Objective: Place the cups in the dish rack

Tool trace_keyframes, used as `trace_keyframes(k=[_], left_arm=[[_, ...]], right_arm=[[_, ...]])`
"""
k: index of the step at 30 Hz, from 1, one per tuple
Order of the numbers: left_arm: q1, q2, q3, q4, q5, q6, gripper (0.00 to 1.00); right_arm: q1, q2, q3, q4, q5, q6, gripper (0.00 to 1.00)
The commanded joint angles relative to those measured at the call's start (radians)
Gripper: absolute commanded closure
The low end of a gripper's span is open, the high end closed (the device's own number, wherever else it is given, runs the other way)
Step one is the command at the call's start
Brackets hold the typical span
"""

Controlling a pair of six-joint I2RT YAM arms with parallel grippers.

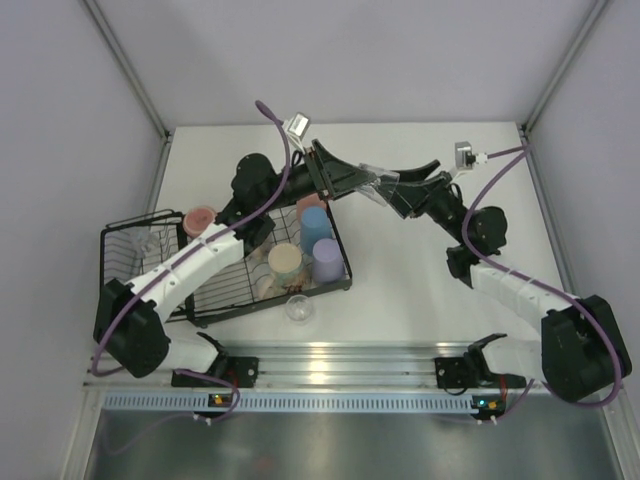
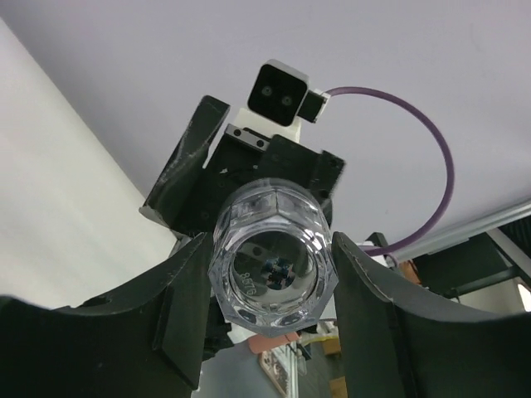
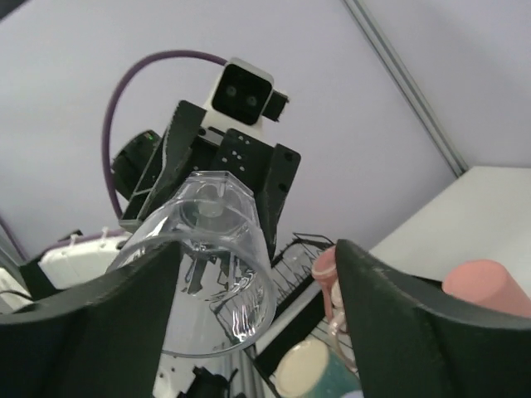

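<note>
A small clear glass (image 1: 379, 182) hangs in the air above the rack's far right corner, between my two grippers, which face each other. My left gripper (image 1: 366, 181) is shut on it: in the left wrist view both dark fingers press the glass (image 2: 272, 257) from either side, base toward the camera. My right gripper (image 1: 392, 190) stands open. In the right wrist view the glass (image 3: 211, 257) leans by the left finger, with a wide gap to the right finger (image 3: 390, 307). The black wire dish rack (image 1: 215, 305) holds blue (image 1: 315, 222), lavender (image 1: 326, 258), cream (image 1: 286, 262) and salmon-pink (image 1: 200, 220) cups.
Another clear glass (image 1: 299, 308) stands on the white table just in front of the rack. A further clear glass (image 1: 140, 240) sits in the rack's left basket. Purple cables loop above both wrists. Walls close the table on three sides.
</note>
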Motion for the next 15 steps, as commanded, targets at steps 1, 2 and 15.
trace_keyframes(k=[1, 2, 15], left_arm=[[-0.004, -0.041, 0.053, -0.122, -0.047, 0.146, 1.0], [-0.004, -0.061, 0.059, -0.177, -0.091, 0.179, 1.0], [0.074, -0.253, 0.284, -1.041, -0.78, 0.578, 1.0]], right_arm=[[0.009, -0.027, 0.004, -0.043, -0.045, -0.053, 0.21], [0.009, -0.034, -0.005, -0.104, -0.057, -0.079, 0.13], [0.008, -0.254, 0.056, -0.839, 0.205, -0.36, 0.01]])
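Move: The clear glass, already in the left fingers, is bound for the dish rack, whose middle lies about 22 cm left of the left hand, 5 cm ahead and 30 cm below. Nearer, some 25 cm down, stand the pink cup, 17 cm ahead and 12 left, the blue cup, 11 ahead and 10 left, and the purple cup, 2 ahead and 8 left. From the right hand the glass is 4 cm left, 1 ahead and 2 above. The clear glass, kept in the left fingers' grip, is carried some 10 cm left and 5 forward, sinking slightly, away from the right hand towards the rack, while the left wrist swings about 35 degrees counter-clockwise and rolls, its left side rising. The right fingers, already parting at the glass's open end, spread fully, and that hand drops about 7 cm, tipping its fingers downward. ##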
